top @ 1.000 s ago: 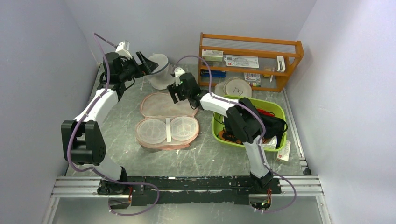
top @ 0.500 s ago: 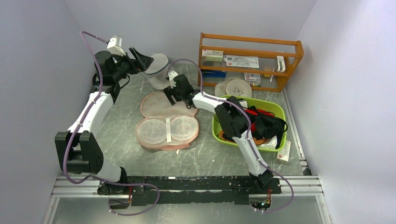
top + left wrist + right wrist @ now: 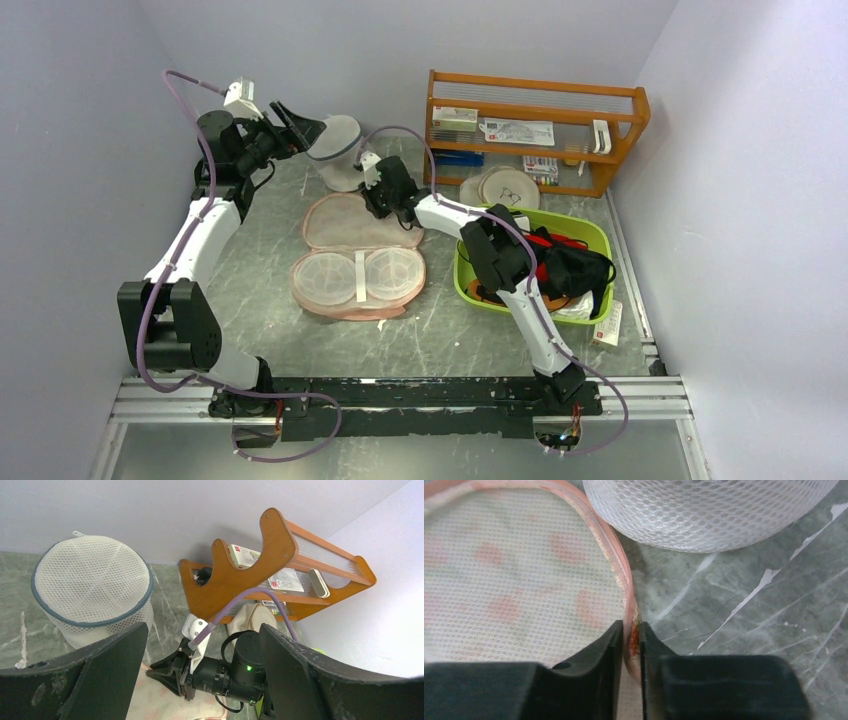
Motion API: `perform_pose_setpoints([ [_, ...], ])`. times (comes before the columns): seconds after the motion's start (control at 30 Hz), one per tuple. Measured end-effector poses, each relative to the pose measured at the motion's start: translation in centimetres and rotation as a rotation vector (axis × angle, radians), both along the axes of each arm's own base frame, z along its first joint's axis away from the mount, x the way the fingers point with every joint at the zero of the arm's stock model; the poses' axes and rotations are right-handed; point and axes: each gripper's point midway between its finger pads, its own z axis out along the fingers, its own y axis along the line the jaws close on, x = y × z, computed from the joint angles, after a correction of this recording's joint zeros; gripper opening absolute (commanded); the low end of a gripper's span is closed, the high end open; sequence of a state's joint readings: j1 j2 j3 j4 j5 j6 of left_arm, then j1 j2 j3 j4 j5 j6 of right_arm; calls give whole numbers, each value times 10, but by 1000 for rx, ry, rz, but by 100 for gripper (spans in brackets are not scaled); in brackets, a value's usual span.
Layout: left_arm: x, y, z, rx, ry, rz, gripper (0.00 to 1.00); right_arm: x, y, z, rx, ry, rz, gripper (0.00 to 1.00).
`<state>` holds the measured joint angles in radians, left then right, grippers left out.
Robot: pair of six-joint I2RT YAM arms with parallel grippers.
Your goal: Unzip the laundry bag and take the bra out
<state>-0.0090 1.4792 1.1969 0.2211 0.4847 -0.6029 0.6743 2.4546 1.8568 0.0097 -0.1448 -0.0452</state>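
The peach laundry bag (image 3: 357,225) lies unzipped and spread flat; its white mesh two-cup half (image 3: 357,280) faces up, empty. My right gripper (image 3: 382,203) is at the far rim of the lid half. In the right wrist view the gripper (image 3: 630,630) is shut on the bag's peach rim (image 3: 624,587). My left gripper (image 3: 300,125) hangs open and empty above the back left, and its view (image 3: 202,627) looks down on the right wrist. A black garment (image 3: 575,268) that looks like the bra lies in the green bin (image 3: 500,300).
A white cylindrical mesh bag (image 3: 340,150) stands just behind the pouch, close to both grippers. An orange wooden rack (image 3: 535,130) stands at the back right. Round white pads (image 3: 505,187) lie before it. Red and orange items share the bin.
My left gripper has risen and drawn back to the left. My right gripper has slid a little left and back along the bag's far rim, still shut.
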Motion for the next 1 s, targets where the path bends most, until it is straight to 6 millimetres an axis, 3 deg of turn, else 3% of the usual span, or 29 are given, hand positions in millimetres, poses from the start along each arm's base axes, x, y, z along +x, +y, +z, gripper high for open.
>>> perform_pose_setpoints([
  [0.03, 0, 0, 0, -4, 2, -2, 94, 0, 0, 0, -2, 2, 2, 0],
  [0.2, -1, 1, 0, -7, 3, -13, 95, -2, -3, 7, -40, 22, 2, 0],
  [0.33, 1, 19, 3, -13, -5, 14, 95, -12, -6, 30, -67, 20, 0, 0],
  [0.47, 4, 31, 4, -14, -12, 38, 95, -32, -1, 89, -65, -52, 0, 0],
  [0.57, 4, 31, 3, -1, -14, 39, 95, -60, 10, 138, -64, -137, 5, 0],
  [0.7, 6, 33, 0, 1, -8, 41, 95, -112, 29, 171, -87, -213, 33, 0],
  [0.8, 7, 38, -2, 1, -3, 51, 95, -154, 37, 160, -132, -206, 79, 0],
  [0.9, 7, 41, -2, 2, -4, 59, 95, -189, 34, 125, -200, -155, 126, 0],
  [1.0, 8, 43, -2, 2, -4, 61, 96, -209, 21, 86, -266, -91, 139, 0],
])
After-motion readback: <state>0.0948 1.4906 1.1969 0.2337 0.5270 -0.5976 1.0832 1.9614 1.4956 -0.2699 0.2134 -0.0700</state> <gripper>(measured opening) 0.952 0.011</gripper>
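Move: The laundry bag's open lid has its far rim right at the right hand, already between the half-closed fingertips. The lid's middle is about 6 cm back and 1 cm left, and the body with its two round compartments some 20 cm back and 2 cm left. The white mesh bin stands about 8 cm ahead, 4 cm left and 6 cm higher. From the left hand, the rim is about 2 cm ahead, 9 cm right and 30 cm below. Shut the right fingers on the lid's rim and pinch it, then lift it in an arc, up about 17 cm while drawing back, and down again over the bag's body, ending some 21 cm back and 9 cm higher. Roll the wrist about 15 degrees, left side dipping, and keep the pinch. Slide the open left gripper about 4 cm left. ##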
